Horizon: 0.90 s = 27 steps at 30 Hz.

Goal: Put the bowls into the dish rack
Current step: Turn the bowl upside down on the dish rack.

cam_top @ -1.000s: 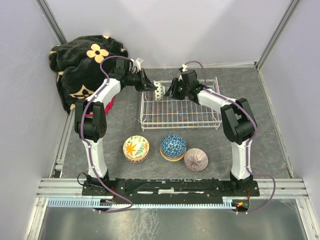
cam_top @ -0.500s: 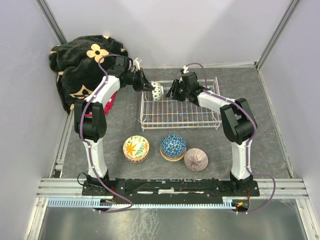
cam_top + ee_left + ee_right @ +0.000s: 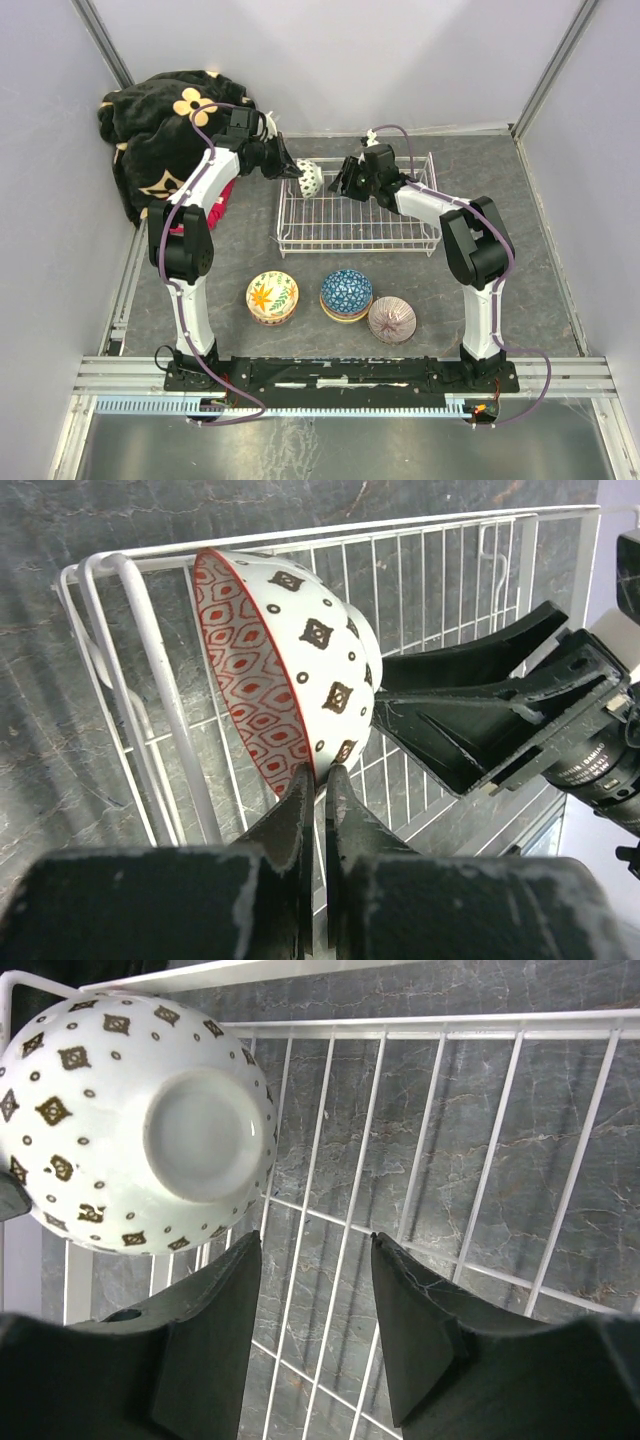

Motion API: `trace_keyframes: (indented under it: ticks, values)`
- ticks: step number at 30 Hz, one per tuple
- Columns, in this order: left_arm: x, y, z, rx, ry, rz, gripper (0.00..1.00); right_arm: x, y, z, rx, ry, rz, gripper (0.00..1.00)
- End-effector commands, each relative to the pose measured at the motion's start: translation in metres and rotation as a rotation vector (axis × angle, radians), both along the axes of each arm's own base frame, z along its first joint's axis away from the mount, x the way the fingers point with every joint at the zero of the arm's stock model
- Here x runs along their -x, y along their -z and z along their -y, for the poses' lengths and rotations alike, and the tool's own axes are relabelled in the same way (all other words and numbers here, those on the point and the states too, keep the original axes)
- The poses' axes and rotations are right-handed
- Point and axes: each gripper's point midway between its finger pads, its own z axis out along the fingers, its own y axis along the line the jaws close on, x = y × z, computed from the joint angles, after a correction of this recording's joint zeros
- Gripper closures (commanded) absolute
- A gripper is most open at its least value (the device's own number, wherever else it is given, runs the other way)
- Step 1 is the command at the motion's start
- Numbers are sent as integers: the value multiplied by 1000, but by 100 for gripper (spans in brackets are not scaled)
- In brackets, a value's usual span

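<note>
A white bowl [image 3: 310, 178] with dark diamond marks outside and a red pattern inside stands on edge at the far left corner of the dish rack [image 3: 400, 238]. My left gripper [image 3: 297, 172] is shut on its rim [image 3: 318, 768]. In the left wrist view the bowl [image 3: 300, 650] leans against the rack's wire end [image 3: 135, 630]. My right gripper [image 3: 343, 185] is open just right of the bowl; its fingers stand just off the bowl's base [image 3: 140, 1120] and nothing is between the fingers. The rack floor [image 3: 480, 1160] is bare.
Bowls sit in front of the rack: yellow sunburst [image 3: 272, 296], blue [image 3: 346, 293] on a yellow-rimmed one, and purple-white [image 3: 391, 319]. A black flowered blanket [image 3: 165, 125] is heaped at the back left, against the left arm. Walls close in on the sides.
My right gripper's jaws have spread wider beside the bowl. The left gripper has drawn the bowl a little left and back, and the rack with it.
</note>
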Motion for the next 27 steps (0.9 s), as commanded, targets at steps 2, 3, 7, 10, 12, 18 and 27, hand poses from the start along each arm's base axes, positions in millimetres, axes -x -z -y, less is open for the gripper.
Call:
trace_keyframes:
  ticks: [2, 3, 7, 10, 12, 18, 27]
  values:
    - [2, 82, -70, -338, -165, -136, 96, -4, -48, -11, -79, -15, 116, 42]
    - [3, 82, -72, -345, -171, -137, 96, -4, -49, -11, -83, -15, 123, 40]
    - [5, 79, -74, -355, -178, -139, 94, -5, -51, -9, -89, 7, 138, 34]
    - [5, 79, -74, -357, -181, -138, 94, -6, -51, -6, -93, 29, 148, 28]
    - [4, 79, -75, -361, -185, -137, 94, -6, -53, -9, -101, 20, 155, 27]
    - [3, 75, -78, -372, -201, -134, 88, -7, -52, -12, -108, 16, 154, 23]
    - [6, 64, -87, -408, -240, -128, 69, -6, -49, -17, -107, -1, 145, 23]
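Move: The left hand keeps the patterned bowl pinched by its rim, the bowl's middle about 3 cm to its right, 2 cm ahead and 2 cm below; the end of the dish rack, where the bowl is going, has its middle some 3 cm left, 6 cm back and 7 cm below. The red cloth lies roughly 21 cm left, 5 cm back and 14 cm down. From the right hand the bowl is about 7 cm left, 2 cm ahead and 2 cm higher. The left hand carries the bowl's rim about 3.5 cm to the left and 2.5 cm down over the rack's left end, its wrist turning some 15 degrees so the fingers point more steeply down; late in this its fingers, shut on the rim at first, part by about a quarter of their range, with the rim still at their tips. The right hand stays beside the bowl's base, rising barely 1 cm, and spreads its already half-open fingers wider as the bowl goes away from it. ##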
